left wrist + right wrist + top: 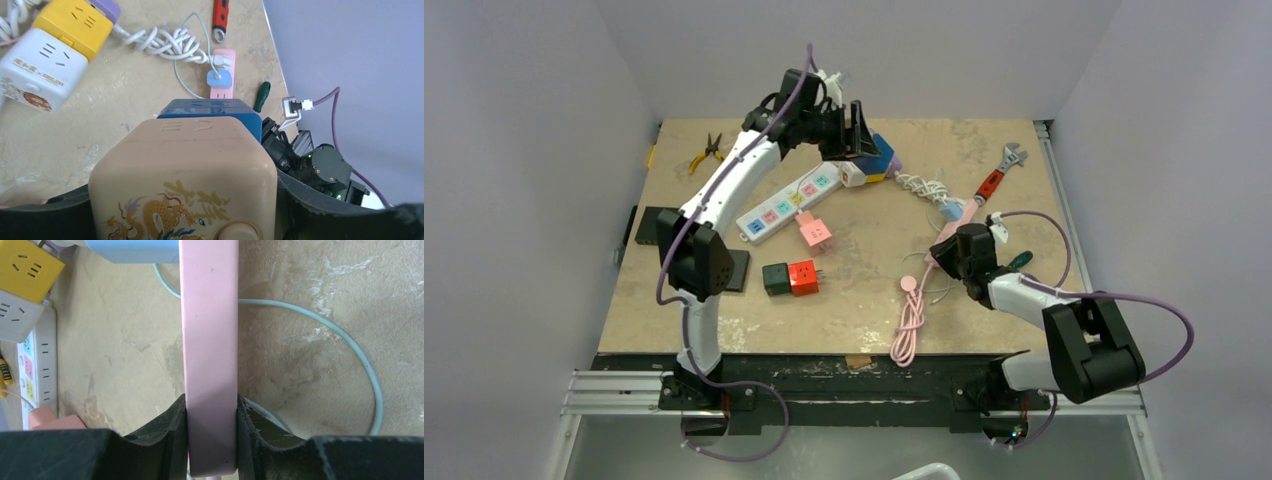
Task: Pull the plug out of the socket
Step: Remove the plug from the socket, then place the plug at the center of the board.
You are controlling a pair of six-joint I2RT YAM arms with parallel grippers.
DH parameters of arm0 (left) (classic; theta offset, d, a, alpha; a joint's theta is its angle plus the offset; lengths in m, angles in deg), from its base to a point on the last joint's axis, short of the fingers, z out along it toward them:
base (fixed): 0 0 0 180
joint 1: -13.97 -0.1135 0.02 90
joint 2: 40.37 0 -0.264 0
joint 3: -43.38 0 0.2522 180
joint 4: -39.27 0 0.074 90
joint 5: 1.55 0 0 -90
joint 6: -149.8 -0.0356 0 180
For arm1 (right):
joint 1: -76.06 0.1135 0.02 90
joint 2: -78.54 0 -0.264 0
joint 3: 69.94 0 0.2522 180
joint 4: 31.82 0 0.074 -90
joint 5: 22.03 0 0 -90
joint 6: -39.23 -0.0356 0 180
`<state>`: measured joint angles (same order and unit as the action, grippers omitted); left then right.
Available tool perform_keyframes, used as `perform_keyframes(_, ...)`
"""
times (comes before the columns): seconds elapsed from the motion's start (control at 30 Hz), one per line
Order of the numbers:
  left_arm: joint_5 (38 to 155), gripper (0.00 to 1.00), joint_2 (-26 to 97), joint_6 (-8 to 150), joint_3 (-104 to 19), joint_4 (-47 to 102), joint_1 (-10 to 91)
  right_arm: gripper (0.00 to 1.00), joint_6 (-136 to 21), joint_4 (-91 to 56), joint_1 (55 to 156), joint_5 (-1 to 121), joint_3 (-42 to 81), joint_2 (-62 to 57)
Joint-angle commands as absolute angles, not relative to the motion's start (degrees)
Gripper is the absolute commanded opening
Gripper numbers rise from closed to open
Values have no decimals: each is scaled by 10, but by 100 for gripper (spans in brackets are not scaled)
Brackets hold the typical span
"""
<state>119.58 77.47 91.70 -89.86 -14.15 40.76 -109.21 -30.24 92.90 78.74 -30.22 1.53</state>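
Observation:
My left gripper (182, 202) (856, 130) is shut on a beige cube socket (185, 170) with a dragon print, held above the table's far side. A blue cube plug (210, 112) (880, 152) sits joined to the beige cube's far end. My right gripper (211, 425) (946, 248) is shut on the near end of a pink socket strip (209, 330) (223, 92) lying on the table. A light blue plug (132, 250) (220, 78) with a pale green cord (350, 345) is in the strip's far end.
A white, yellow and purple cube chain (55, 45) with a coiled white cord (924, 187) lies beneath the left gripper. A white power strip (789, 203) lies beside a pink adapter (815, 232). Black and red cubes (791, 277), pink cable (910, 320), pliers (706, 152), wrench (999, 175), screwdriver (1020, 260).

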Motion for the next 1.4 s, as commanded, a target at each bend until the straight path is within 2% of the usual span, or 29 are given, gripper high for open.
perform_keyframes(0.0, 1248, 0, 728, 913, -901, -103, 409, 0, -1083, -263, 922, 820, -290, 31)
perform_keyframes(0.1, 1243, 0, 721, 875, -884, -119, 421, 0, -1066, -269, 922, 810, -277, 37)
perform_keyframes(0.4, 1098, 0, 732, 680, -815, -172, 463, 0, -1015, -332, 922, 727, -288, 70)
perform_keyframes(0.6, 1024, 0, 724, 603, -754, -153, 497, 0, -998, -314, 922, 725, -276, 71)
perform_keyframes(0.87, 962, 0, 756, 533, -808, -220, 539, 0, -966, -316, 922, 696, -261, 73)
perform_keyframes(1.07, 866, 13, 771, 466, -822, -248, 566, 0, -967, -308, 922, 689, -266, 78)
perform_keyframes(1.2, 824, 14, 771, 440, -816, -279, 572, 0, -952, -303, 922, 688, -260, 89)
perform_keyframes(1.37, 795, 28, 770, 403, -788, -292, 575, 0, -935, -302, 922, 692, -258, 93)
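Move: The left hand already holds the blue-and-beige plug; the open table it is brought towards lies about 8 cm back, 4 cm left and 24 cm below. From this hand, the pink plug is roughly 4 cm back, 10 cm left; the red plug 12 cm back, 12 cm left; the white plug 6 cm ahead, 2 cm left, all some 20 cm lower. From the right hand, the spot is about 17 cm left, 2 cm ahead, 3 cm below. Left hand lowers the held plug about 13 cm and back 7, fingers swinging downward; right lifts the strip slightly. ##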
